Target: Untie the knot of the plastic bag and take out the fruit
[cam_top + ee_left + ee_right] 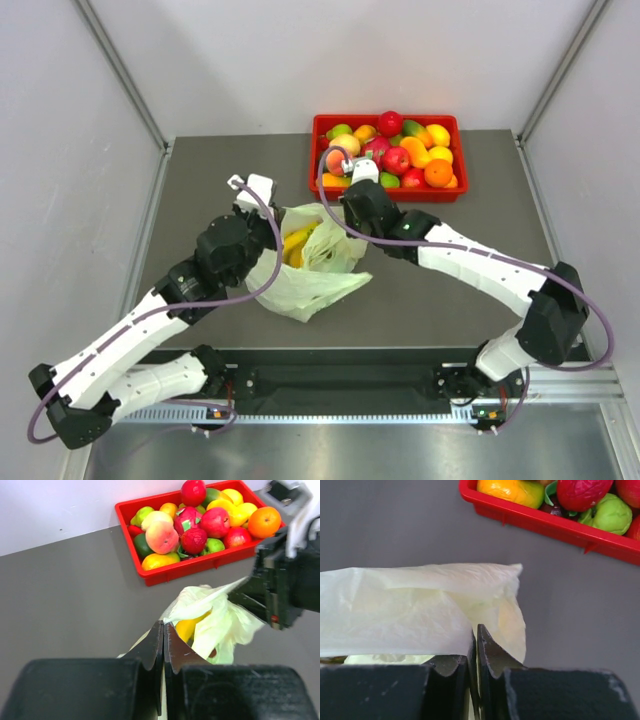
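Observation:
The pale green plastic bag (305, 275) lies crumpled on the grey table between my two arms, its mouth pulled open. Yellow fruit (298, 245) shows inside the mouth, and the left wrist view shows the same yellow fruit (187, 627) just beyond my fingers. My left gripper (164, 624) is shut on the bag's far left edge, a thin strip of film between the jaws. On the opposite rim of the bag (420, 615), my right gripper (477, 627) is shut on the film. The film stretches between the two grips. No knot shows in any view.
A red tray (385, 193) full of apples, oranges, a peach and green fruit stands at the back of the table, just behind my right wrist. White walls close in on the left, back and right.

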### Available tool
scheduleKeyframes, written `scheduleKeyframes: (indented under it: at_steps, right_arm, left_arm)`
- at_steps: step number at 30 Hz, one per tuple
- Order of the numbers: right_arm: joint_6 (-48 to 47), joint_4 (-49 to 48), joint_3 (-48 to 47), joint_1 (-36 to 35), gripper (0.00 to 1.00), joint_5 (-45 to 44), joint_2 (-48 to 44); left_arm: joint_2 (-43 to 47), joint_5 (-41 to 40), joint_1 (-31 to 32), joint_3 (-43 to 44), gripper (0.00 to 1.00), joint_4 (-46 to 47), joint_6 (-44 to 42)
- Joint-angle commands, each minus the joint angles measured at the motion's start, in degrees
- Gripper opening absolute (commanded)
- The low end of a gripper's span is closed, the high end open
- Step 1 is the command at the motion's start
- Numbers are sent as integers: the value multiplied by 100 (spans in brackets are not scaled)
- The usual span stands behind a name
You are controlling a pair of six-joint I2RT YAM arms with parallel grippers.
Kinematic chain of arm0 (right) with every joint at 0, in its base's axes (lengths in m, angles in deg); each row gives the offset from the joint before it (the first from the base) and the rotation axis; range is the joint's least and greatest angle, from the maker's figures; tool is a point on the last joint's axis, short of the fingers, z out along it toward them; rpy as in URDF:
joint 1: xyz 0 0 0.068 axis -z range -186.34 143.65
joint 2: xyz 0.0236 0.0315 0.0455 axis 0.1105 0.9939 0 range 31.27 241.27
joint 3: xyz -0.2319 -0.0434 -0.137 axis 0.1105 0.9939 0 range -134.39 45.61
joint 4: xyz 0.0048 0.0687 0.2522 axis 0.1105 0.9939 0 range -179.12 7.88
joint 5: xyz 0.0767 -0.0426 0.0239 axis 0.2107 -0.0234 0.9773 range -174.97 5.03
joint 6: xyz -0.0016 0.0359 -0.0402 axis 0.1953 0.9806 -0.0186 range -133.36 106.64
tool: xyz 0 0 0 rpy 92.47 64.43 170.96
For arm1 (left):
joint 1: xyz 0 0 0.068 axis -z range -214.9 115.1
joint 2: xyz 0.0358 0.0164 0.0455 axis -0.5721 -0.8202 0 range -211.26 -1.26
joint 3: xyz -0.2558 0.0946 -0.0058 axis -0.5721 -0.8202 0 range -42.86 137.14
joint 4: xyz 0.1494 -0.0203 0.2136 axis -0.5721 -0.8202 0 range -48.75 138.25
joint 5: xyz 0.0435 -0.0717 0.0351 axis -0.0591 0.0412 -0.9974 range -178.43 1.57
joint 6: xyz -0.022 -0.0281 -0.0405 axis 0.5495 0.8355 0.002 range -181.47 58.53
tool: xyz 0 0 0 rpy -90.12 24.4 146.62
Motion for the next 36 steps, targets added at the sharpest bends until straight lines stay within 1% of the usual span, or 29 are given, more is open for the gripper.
scheduleKeyframes:
  at_steps: [1, 5, 8, 9, 11, 13, 14, 15, 17, 18, 21, 22, 23, 24, 26, 27, 28, 29, 30, 31, 32, 34, 35, 36]
  right_arm:
    - [-490, 492, 124, 427, 6, -567, 273]
    - [-596, 360, 449, 533, 8, -314, 159]
    - [-649, 491, 608, 559, 15, -365, 1]
    - [-658, 562, 634, 559, 18, -426, -130]
    - [-632, 799, 696, 568, 22, -714, -341]
    - [-579, 992, 749, 577, 34, -970, -474]
    - [-561, 1193, 749, 577, 48, -1163, -622]
    - [-553, 1291, 749, 577, 56, -1200, -693]
    - [-561, 1414, 758, 568, 68, -1096, -1008]
    - [-631, 1415, 784, 568, 79, -999, -1132]
    - [-728, 1441, 819, 568, 93, -524, -1624]
    - [-737, 1459, 784, 559, 95, -375, -1721]
    - [-763, 1476, 758, 551, 96, -26, -1896]
    - [-790, 1511, 740, 551, 100, 117, -1968]
    - [-772, 1590, 670, 472, 100, 380, -2099]
    - [-755, 1625, 661, 454, 100, 399, -2135]
    - [-729, 1652, 661, 402, 100, 408, -2170]
    - [-720, 1670, 678, 392, 100, 408, -2249]
    - [-667, 1670, 696, 392, 100, 400, -2284]
    - [-658, 1696, 731, 375, 100, 426, -2311]
    - [-632, 1696, 749, 366, 100, 539, -2372]
    - [-614, 1696, 810, 331, 100, 732, -2434]
    - [-588, 1653, 837, 313, 100, 821, -2512]
    - [-570, 1635, 880, 313, 100, 909, -2548]
  left_arm:
    - [479, -369, -70, 177, 0, 583, -49]
    - [777, 140, -62, -411, 0, 424, 389]
    - [971, 457, -70, -737, 0, 363, 706]
    - [1015, 527, -62, -790, 0, 310, 777]
    - [1094, 729, -70, -913, 0, 249, 917]
    - [1130, 774, -62, -957, 0, 152, 1014]
    - [1165, 791, -70, -984, 0, 143, 1050]
    - [1165, 809, -62, -992, 0, 134, 1059]
    - [1121, 853, -53, -993, 0, 143, 1059]
    - [1095, 879, -53, -984, 0, 151, 1033]
    - [832, 1072, -62, -826, 0, 152, 848]
    - [735, 1125, -53, -669, 1, 99, 804]
    - [517, 1186, -62, -563, 7, 38, 682]
    - [393, 1344, -53, -449, 17, -41, 629]
    - [59, 1546, -62, -97, 29, -296, 410]
    - [-73, 1774, -53, 34, 35, -392, 339]
    - [-283, 1932, -62, 297, 44, -506, 268]
    - [-398, 2065, -62, 430, 49, -751, 120]
    - [-504, 2170, -62, 562, 52, -902, 57]
    - [-696, 2398, -62, 781, 58, -1016, -22]
    - [-777, 2478, -62, 878, 60, -1270, -162]
    - [-1013, 2567, -62, 1125, 64, -1473, -355]
    - [-1093, 2758, -62, 1186, 64, -1683, -409]
    - [-1172, 2786, -62, 1292, 65, -1781, -435]
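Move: Under the left hand, which still pinches the bag's left rim, the plastic bag's body lies about 5 cm back, 5 cm to the right and some 22 cm down; from the right hand, still pinching the right rim, it is about 9 cm back, 7 cm left and 11 cm down. Yellow fruit in the mouth lies roughly 3 cm forward and 2 cm left of the bag's middle. The red bin's middle is about 15 cm ahead and 12 cm right of the right hand. Lowering the right rim some 7 cm, the right hand sweeps about 11 cm right, opens and lets go of the film, then rises and draws back clear of the bag. The left hand eases back and down with its rim, then opens wide, lets go and swings about 7 cm right over the bag, turning some 20 degrees clockwise and tipping down. ##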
